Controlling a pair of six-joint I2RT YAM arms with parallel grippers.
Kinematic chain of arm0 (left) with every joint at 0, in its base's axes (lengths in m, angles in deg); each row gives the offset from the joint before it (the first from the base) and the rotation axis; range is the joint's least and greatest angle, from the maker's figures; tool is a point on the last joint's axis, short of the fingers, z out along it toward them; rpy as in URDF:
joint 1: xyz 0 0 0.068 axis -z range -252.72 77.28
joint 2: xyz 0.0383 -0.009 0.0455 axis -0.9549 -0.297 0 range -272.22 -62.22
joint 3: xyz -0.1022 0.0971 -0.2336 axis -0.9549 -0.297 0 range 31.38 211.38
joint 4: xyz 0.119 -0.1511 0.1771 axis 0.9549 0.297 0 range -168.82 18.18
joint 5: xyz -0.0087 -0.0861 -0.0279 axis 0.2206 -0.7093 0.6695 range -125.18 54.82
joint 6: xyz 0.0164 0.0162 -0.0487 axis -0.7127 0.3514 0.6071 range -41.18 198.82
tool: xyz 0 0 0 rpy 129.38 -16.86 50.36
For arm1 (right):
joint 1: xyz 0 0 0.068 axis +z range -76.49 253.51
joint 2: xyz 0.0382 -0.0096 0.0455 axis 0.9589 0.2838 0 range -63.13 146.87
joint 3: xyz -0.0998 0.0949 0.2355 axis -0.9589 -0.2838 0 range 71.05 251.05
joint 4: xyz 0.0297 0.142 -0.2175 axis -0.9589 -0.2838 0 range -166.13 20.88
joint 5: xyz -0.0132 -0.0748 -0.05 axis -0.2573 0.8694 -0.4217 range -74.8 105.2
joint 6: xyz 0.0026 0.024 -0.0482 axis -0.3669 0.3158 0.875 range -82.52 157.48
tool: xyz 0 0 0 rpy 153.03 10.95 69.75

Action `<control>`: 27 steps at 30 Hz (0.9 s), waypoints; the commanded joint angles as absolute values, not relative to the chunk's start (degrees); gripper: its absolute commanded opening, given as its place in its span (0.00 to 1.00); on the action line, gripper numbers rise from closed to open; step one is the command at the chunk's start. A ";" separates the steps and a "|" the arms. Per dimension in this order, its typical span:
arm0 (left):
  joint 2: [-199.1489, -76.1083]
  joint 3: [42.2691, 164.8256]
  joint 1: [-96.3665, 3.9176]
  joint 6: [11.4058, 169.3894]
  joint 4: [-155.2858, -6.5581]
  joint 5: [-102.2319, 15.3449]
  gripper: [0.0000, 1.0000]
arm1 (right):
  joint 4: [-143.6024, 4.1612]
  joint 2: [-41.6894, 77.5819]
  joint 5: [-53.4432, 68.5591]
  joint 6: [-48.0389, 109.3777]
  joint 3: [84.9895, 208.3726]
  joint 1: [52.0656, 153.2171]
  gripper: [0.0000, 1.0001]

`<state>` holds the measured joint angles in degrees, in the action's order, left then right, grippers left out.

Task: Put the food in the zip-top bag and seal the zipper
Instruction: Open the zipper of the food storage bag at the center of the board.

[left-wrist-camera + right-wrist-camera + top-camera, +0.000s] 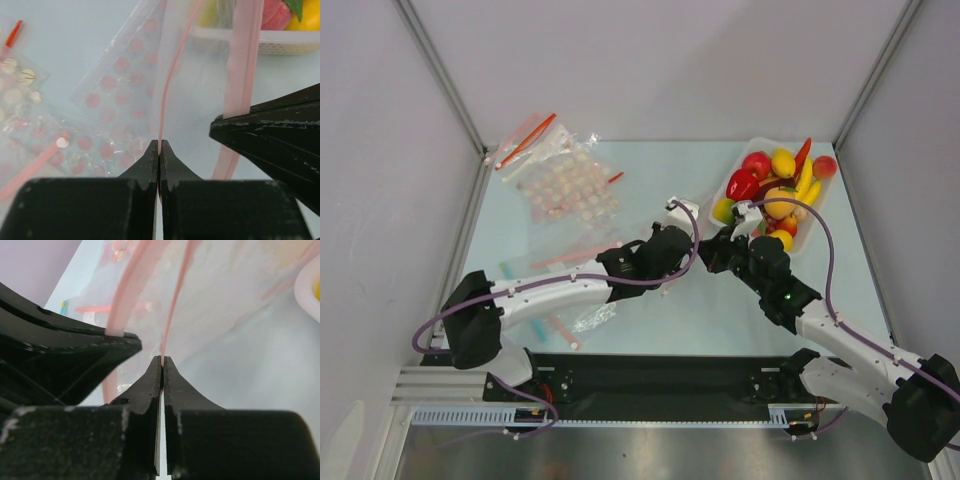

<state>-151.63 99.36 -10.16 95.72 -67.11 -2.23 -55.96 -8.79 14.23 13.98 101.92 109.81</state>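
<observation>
The zip-top bag [200, 95] hangs between my two grippers at the table's middle, its film barely visible from above. My left gripper [159, 146] [688, 243] is shut on one thin pink lip of the bag's mouth. My right gripper [162, 360] [712, 245] is shut on the other lip, close against the left one. The zipper [242, 75] [132, 290] shows as a wide pink strip running up from the opposite gripper in each wrist view. The food [772, 182], glossy red, yellow and orange toy fruits, lies heaped in the white tray [812, 222] at the back right.
Clear bags printed with pale dots [565, 185] [107, 92] lie at the back left, with an orange-red strip [528, 140] beside them. Another crumpled clear bag [592, 318] sits under my left arm. The tray's rim [280, 44] is just beyond the held bag.
</observation>
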 commanded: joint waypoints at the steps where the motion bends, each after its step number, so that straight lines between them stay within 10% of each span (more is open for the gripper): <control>1: -146.16 101.60 -9.62 93.23 -64.59 3.83 0.00 | -54.71 -8.29 14.49 13.93 103.65 110.16 0.00; 27: -162.85 126.74 -1.62 125.75 5.21 47.00 0.00 | -46.98 8.31 -4.66 11.20 109.01 108.93 0.00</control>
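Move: The bag's mouth hangs between the two shut grippers, its middle about 2 cm to the right of the left hand and 2 cm to the left of the right hand, level with both; each already pinches one pink-edged lip. The fruit basket's middle is some 20 cm ahead, 24 cm right and 12 cm below the left hand. A loose pink zipper strip lies on the board about 8 cm ahead, 27 cm left and 17 cm below that hand. One pink lip of the bag is carried up and left away from the other by the left hand, which keeps its pinch, rises about 10 cm, then sinks slightly while still going left, some 10 cm in all, rolling its left side up and turning counter-clockwise. The right hand, still shut on the opposite lip, lowers it about 4 cm and late on follows left about as far. ##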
